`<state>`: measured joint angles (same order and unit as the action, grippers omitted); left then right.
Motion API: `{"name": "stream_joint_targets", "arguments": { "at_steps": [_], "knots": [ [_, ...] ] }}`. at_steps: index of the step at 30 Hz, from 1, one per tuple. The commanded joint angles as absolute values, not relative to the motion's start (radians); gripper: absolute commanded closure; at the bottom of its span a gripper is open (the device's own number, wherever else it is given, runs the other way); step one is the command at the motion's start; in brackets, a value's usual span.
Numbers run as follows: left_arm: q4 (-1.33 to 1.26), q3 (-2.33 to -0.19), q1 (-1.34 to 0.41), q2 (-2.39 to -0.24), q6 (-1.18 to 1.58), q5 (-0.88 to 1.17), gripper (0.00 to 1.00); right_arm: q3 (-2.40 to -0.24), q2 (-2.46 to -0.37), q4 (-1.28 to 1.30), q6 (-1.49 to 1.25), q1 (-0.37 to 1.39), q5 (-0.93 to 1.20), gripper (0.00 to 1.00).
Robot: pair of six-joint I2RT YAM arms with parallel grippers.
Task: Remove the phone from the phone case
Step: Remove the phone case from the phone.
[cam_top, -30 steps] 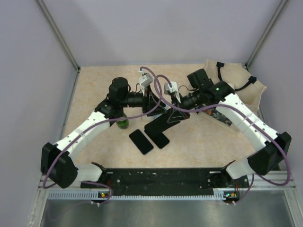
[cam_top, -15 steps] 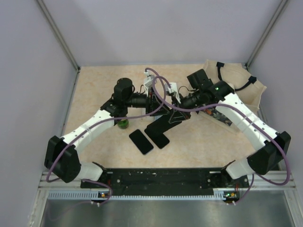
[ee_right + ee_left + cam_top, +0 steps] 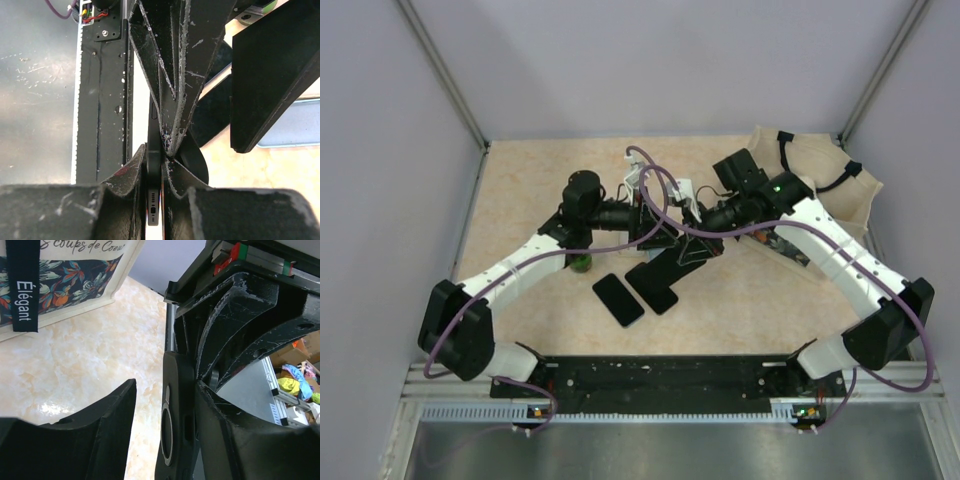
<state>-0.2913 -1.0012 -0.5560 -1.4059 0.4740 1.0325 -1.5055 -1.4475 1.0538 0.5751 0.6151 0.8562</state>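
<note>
My right gripper (image 3: 692, 243) holds the phone (image 3: 672, 258) above the middle of the table, tilted down to the left. In the right wrist view my right gripper (image 3: 161, 155) is shut on the phone's (image 3: 154, 212) bottom end, charging port facing the camera. My left gripper (image 3: 655, 235) is at the phone's other end. In the left wrist view the black phone case (image 3: 172, 425), with a ring on its back, stands edge-on between my left gripper's (image 3: 165, 385) open fingers. The right finger (image 3: 225, 440) touches it; the left finger (image 3: 100, 430) stands apart.
Two flat black slabs (image 3: 618, 298) (image 3: 653, 290) lie on the table just below the grippers. A small green object (image 3: 580, 262) sits under the left arm. A cream fabric bag (image 3: 840, 190) with a floral print (image 3: 75, 275) stands at the back right.
The left arm has swung a little to the right, bringing its gripper closer around the phone's end. The right gripper keeps its hold in about the same place.
</note>
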Motion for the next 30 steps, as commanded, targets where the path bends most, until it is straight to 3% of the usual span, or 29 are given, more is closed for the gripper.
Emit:
{"name": "stream_joint_targets", "arguments": {
  "at_steps": [1, 7, 10, 30],
  "knots": [
    [-0.341, -0.979, -0.583, -1.433, 0.511, 1.1, 0.48, -1.575, -1.41, 0.91, 0.586, 0.635, 0.925, 1.0],
    [-0.298, -0.983, -0.591, -1.448, 0.468, 1.114, 0.76, -1.592, -1.408, 0.91, 0.583, 0.635, 0.913, 1.0],
    [-0.291, -0.982, -0.595, -1.451, 0.463, 1.114, 1.0, -1.598, -1.405, 0.91, 0.58, 0.637, 0.904, 1.0],
    [-0.187, -1.012, -0.482, -1.427, 0.477, 0.827, 1.0, -1.528, -1.355, 0.91, 0.587, 0.637, 0.934, 1.0]
  ]
}}
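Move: The right hand holds the cased phone up on edge, and its upper edge already lies between the left hand's half-open fingers, nearer the rear one. The case's middle is about 1 cm back, 2 cm left and 5 cm below the left hand. On the table, some 20 cm below, the nearer black phone lies 3 cm back and 3 cm left, and the pale blue case 9 cm ahead and 2 cm left. From the right hand, the case's middle is about 1 cm back, 4 cm left and 4 cm below. The left hand draws back about 1 cm while its fingers shut on the thin upper edge of the black case, then with that pinch kept it pulls the case forward some 5 cm, drifting about 2 cm down and 2 cm left and turning roughly 15 degrees counter-clockwise, to peel it off. The right hand keeps the phone clamped near its corner throughout, sinking slightly and then rising about 1.5 cm as the left one pulls. ##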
